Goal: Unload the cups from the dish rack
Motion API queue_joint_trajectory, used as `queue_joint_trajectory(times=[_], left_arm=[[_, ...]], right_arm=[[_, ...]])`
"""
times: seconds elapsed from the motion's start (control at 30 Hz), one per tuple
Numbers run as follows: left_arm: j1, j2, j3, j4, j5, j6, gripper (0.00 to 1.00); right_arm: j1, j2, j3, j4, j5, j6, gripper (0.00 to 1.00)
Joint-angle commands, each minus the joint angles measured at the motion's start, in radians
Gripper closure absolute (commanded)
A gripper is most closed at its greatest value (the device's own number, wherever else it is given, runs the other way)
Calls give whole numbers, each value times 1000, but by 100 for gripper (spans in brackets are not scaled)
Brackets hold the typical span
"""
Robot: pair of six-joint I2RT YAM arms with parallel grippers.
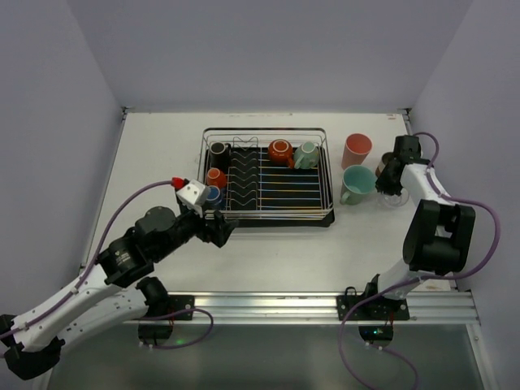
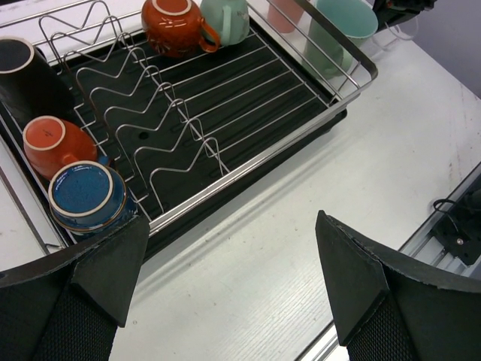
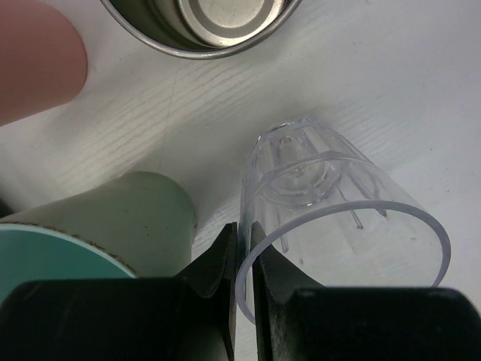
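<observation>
The dish rack holds a black cup, an orange cup, a blue cup, an orange mug and a mint mug. My left gripper hangs open over bare table just in front of the rack's near rim, close to the blue cup. To the right of the rack, my right gripper is shut on the wall of a clear glass that stands upright on the table.
Beside the clear glass stand a mint-green mug, a metal cup and a pink tumbler, all close together right of the rack. The table's right edge and wall lie just beyond the right arm.
</observation>
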Motion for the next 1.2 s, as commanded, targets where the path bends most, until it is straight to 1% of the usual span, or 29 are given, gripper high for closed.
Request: queue_joint_trajectory(times=[0.0,0.1,0.13,0.2,0.23,0.27,0.3,0.4,0.43,0.47,0.5,0.57,0.6,0.63,0.67,0.7,0.73,0.77,0.8,0.83,0.87,0.9,0.93,0.97,1.03,1.07,1.1,1.13,1.17], left_arm=[[8,29,-3,12,38,37,0],[8,68,17,17,48,33,0],[6,76,24,18,48,30,0],[8,101,47,24,48,19,0],[8,107,56,24,48,14,0],[8,118,67,26,50,10,0],[8,140,89,26,51,-1,0],[6,196,136,38,41,-34,0],[8,210,145,61,38,-44,0],[6,240,155,76,21,-56,0],[6,260,164,95,16,-82,0],[6,305,184,156,10,-102,0],[5,358,191,179,-5,-114,0],[6,389,214,219,-14,-114,0],[5,462,231,236,-46,-114,0],[6,505,253,248,-66,-117,0],[6,545,301,272,-88,-114,0],[5,632,326,288,-138,-114,0],[8,682,355,299,-157,-114,0],[8,729,391,309,-172,-113,0],[11,827,468,311,-210,-110,0],[14,876,510,308,-232,-113,0],[15,921,550,308,-254,-114,0],[25,1008,629,311,-277,-114,0],[37,1087,708,305,-297,-118,0],[51,1157,746,303,-321,-118,0],[60,1194,818,299,-326,-118,0],[68,1228,855,279,-329,-116,0],[80,1294,894,268,-347,-114,0]], right_arm=[[-2,16,32,19,-21,1,89],[-2,24,32,17,-13,6,84],[-3,24,34,13,-1,8,80],[-2,1,32,6,12,18,75],[-2,-46,26,13,12,18,69],[-3,-73,26,16,10,21,60],[-3,-97,31,14,5,26,55],[-3,-203,23,14,-22,37,51],[-2,-232,14,19,-30,41,45],[-2,-295,2,40,-42,46,44],[-2,-330,-15,54,-77,55,39],[-2,-396,-73,95,-99,69,38],[-2,-468,-119,111,-110,80,38],[0,-507,-144,124,-143,87,38],[0,-548,-173,169,-168,96,38],[1,-644,-236,193,-191,113,38],[1,-694,-265,216,-244,126,38],[3,-740,-297,273,-290,150,38],[5,-827,-352,299,-341,159,37],[8,-863,-368,313,-414,172,37],[11,-893,-383,325,-451,184,36],[15,-942,-405,330,-517,189,34],[17,-958,-407,320,-518,187,34],[18,-975,-411,295,-559,184,32],[21,-1005,-430,277,-603,172,27],[21,-1034,-437,266,-626,170,25],[21,-1050,-457,269,-640,173,23],[21,-1064,-465,273,-650,178,20],[23,-1087,-475,286,-674,190,15]])
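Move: The orange mug lies about 29 cm ahead of the open left hand, 17 to its right and 18 below; the green mug is 8 cm right of it, the blue cup only 15 ahead of the hand and 4 left, equally low. The right hand pinches the clear glass's rim, its middle 3 cm right, 1 back, 3 below; the mint cup stands 9 left and 1 ahead, the metal cup 8 ahead and 1 right. Forward and to the right the left hand sweeps over the rack, some 25 cm towards the orange mug, after a small dip and rise, ending about 4 cm lower, fingers wide open and turned slightly counter-clockwise. The right hand opens, lets go of the glass, rises nearly 20 cm, then also draws left and back, its fingers tilting up about 50 degrees. ##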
